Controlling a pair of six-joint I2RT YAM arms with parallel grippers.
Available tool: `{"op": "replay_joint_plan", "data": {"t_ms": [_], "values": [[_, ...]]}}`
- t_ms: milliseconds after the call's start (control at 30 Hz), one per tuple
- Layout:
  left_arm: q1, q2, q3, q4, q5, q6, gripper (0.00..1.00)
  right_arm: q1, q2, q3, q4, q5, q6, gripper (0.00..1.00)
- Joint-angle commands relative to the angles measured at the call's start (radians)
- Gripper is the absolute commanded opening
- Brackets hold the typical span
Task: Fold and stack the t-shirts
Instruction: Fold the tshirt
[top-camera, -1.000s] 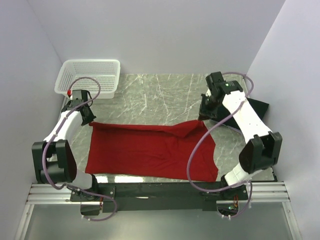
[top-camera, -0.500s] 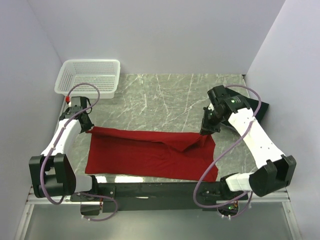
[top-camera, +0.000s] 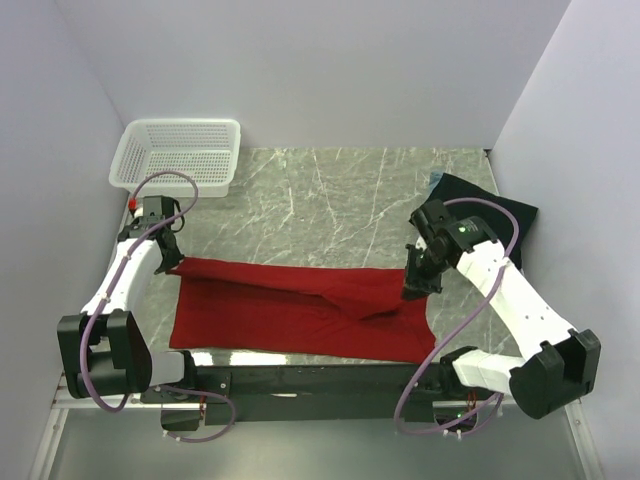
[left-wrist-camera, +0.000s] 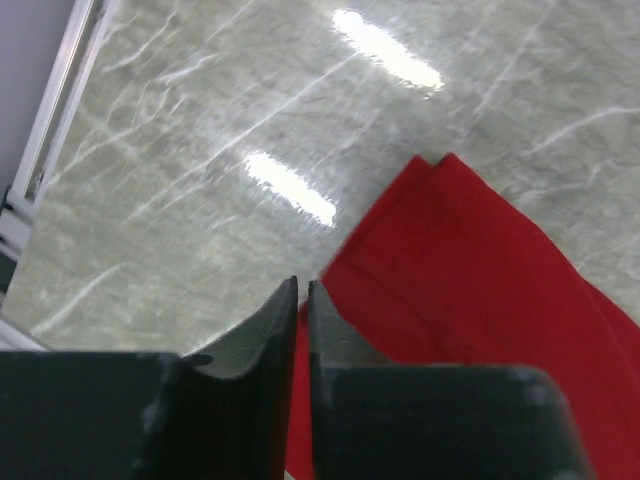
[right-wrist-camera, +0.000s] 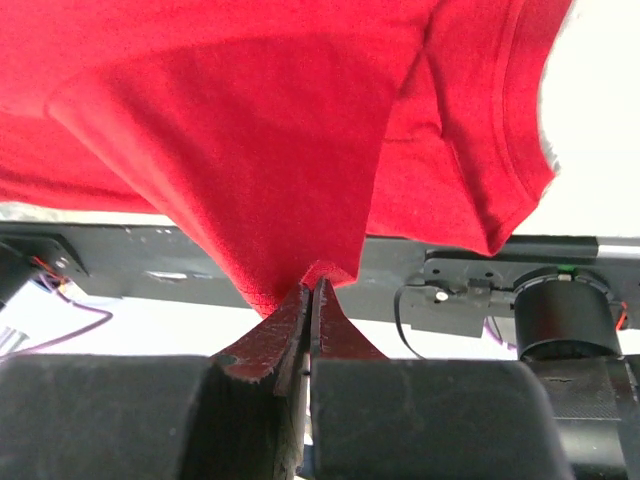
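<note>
The red t-shirt (top-camera: 290, 315) lies spread across the near half of the marble table, its far edge doubled over toward me. My left gripper (top-camera: 172, 262) sits at its far left corner. In the left wrist view the fingers (left-wrist-camera: 303, 287) stand a thin slit apart with red cloth (left-wrist-camera: 470, 260) showing in the slit. My right gripper (top-camera: 413, 283) is shut on a pinch of the shirt's right edge, which hangs from the tips (right-wrist-camera: 312, 285) as a lifted red fold (right-wrist-camera: 250, 130). A black t-shirt (top-camera: 495, 210) lies at the back right, with a light blue edge (top-camera: 437, 179) beside it.
A white mesh basket (top-camera: 180, 150) stands in the back left corner. Bare marble tabletop (top-camera: 320, 200) stretches between the basket and the black shirt. The black arm rail (top-camera: 320, 380) runs along the near edge, and walls close in the left, back and right.
Both grippers have drawn the red shirt's far edge toward the near side. The right arm moved toward the near side, uncovering the black shirt. The left fingers have parted a hair.
</note>
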Motion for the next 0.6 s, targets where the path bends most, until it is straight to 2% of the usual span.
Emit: {"op": "replay_joint_plan", "data": {"t_ms": [0, 67, 100, 133, 200, 233, 333, 400, 567], "values": [[0.003, -0.004, 0.064, -0.052, -0.074, -0.023, 0.17, 0.031, -0.036, -0.036, 0.008, -0.011, 0.027, 0.0], [0.008, 0.01, 0.082, -0.092, -0.09, -0.037, 0.38, 0.04, -0.037, -0.069, 0.014, -0.01, 0.03, 0.0], [0.008, 0.009, 0.094, -0.1, -0.093, -0.042, 0.43, 0.052, -0.034, -0.089, 0.014, -0.008, 0.027, 0.0], [0.014, 0.007, 0.1, -0.114, -0.097, -0.042, 0.56, 0.057, -0.033, -0.099, 0.008, -0.011, 0.024, 0.0], [0.019, -0.002, 0.11, -0.121, -0.099, -0.042, 0.66, 0.071, -0.025, -0.112, -0.004, -0.007, 0.014, 0.12], [0.02, -0.016, 0.113, -0.121, -0.097, -0.042, 0.72, 0.084, -0.025, -0.117, -0.015, -0.002, 0.012, 0.27], [0.014, -0.031, 0.125, -0.112, -0.047, -0.057, 0.73, 0.088, -0.034, -0.096, -0.02, 0.004, 0.004, 0.44], [-0.009, -0.034, 0.13, -0.086, 0.014, -0.092, 0.72, 0.086, -0.027, -0.079, -0.011, 0.026, 0.006, 0.48], [-0.108, 0.044, 0.121, -0.014, 0.175, -0.192, 0.73, 0.043, 0.039, -0.092, 0.113, 0.056, 0.009, 0.48]]}}
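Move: The red t-shirt's near edge, where the held layer is being folded, lies some 11 cm straight back of the left hand and 8 cm below it. From the right hand it is about 4 cm back and 13 cm down. The far fold line runs some 9 cm ahead of the left hand, also 8 cm below it, and about 18 cm ahead of the right, 13 cm below. The black pile sits roughly 29 cm ahead, 22 cm right and 12 cm below the right hand. The red t-shirt's upper layer, still held above the table at both ends, is let go by both hands. The left fingers open wide almost in place as that hand rises about 2 cm, then it swings some 4 cm to the right. The right hand first carries its end back and down about 3 cm each way towards the near edge, opening halfway near the end of that travel, then eases 1 cm forward. ##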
